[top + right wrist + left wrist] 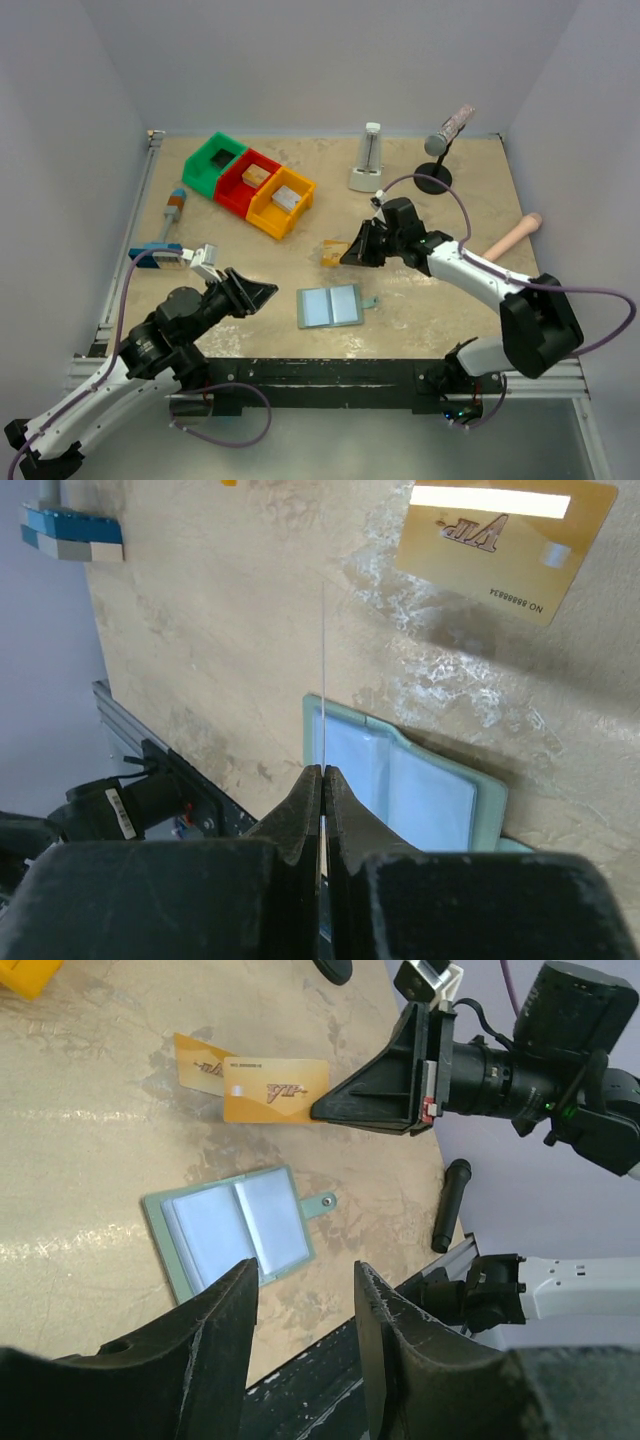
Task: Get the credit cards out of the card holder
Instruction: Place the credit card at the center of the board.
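Observation:
The card holder (329,306) lies open and flat near the table's front edge, a light teal bifold with pale blue-grey inner panels (235,1230) and a small side tab. My right gripper (348,252) is shut on an orange-gold credit card (275,1090), held on edge just above the table beyond the holder; in the right wrist view this card shows only as a thin line (323,680) rising from the jaws (323,772). A second orange-gold card (500,540) lies flat on the table behind it (198,1062). My left gripper (257,293) hovers open and empty (305,1278) left of the holder.
Green (213,163), red (247,180) and yellow (281,200) bins stand at the back left, with small blocks in the last two. A blue-and-white block (158,251) lies at the left edge. A white stand (369,160), a microphone (448,130) and a wooden handle (513,235) are at the back right.

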Action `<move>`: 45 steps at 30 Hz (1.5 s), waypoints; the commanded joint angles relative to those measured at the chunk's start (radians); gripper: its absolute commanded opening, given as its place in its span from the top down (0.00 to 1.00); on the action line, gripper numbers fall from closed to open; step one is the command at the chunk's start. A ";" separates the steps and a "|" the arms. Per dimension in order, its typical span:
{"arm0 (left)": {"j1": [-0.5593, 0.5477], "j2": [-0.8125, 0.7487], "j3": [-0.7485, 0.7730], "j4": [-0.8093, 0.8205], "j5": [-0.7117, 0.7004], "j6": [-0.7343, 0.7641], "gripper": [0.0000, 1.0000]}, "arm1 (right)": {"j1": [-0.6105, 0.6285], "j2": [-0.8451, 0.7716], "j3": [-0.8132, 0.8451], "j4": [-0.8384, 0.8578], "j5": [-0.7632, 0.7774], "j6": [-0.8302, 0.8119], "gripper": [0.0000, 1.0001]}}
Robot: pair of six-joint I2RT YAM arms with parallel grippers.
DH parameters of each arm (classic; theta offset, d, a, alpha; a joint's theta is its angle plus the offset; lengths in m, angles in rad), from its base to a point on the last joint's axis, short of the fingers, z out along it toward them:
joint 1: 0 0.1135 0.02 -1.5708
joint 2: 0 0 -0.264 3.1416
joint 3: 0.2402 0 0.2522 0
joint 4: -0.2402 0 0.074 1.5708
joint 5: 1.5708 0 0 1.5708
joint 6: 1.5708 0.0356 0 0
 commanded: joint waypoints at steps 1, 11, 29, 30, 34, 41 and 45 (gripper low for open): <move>0.004 0.004 0.006 0.008 0.005 0.035 0.53 | -0.022 0.079 0.063 0.069 -0.052 -0.017 1.00; 0.004 0.024 -0.009 0.028 -0.001 0.053 0.53 | -0.062 0.221 0.129 0.095 -0.080 -0.008 1.00; 0.004 0.056 -0.018 0.043 -0.007 0.069 0.53 | -0.106 0.322 0.155 0.121 -0.126 -0.007 1.00; 0.004 0.056 -0.020 0.043 -0.007 0.070 0.53 | -0.108 0.323 0.155 0.120 -0.126 -0.007 1.00; 0.004 0.056 -0.023 0.045 -0.006 0.069 0.53 | -0.120 0.328 0.147 0.126 -0.127 -0.008 1.00; 0.004 0.059 -0.029 0.051 -0.003 0.067 0.53 | -0.129 0.337 0.141 0.130 -0.135 -0.011 1.00; 0.004 0.058 -0.032 0.049 -0.003 0.069 0.53 | -0.135 0.345 0.138 0.129 -0.136 -0.016 1.00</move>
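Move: The right hand still pinches one gold credit card; the card already lying at mid-board is about 7 cm ahead, 2 cm left and 10 cm below. The open card holder is some 9 cm back and 4 cm left of that hand, the yellow bin roughly 20 cm ahead and 18 cm left. From the idle left hand, the lying card is around 20 cm ahead, 16 cm right and 17 cm lower. The right hand carries its card about 5 cm forward and as far down towards the lying card, fingers shut. ##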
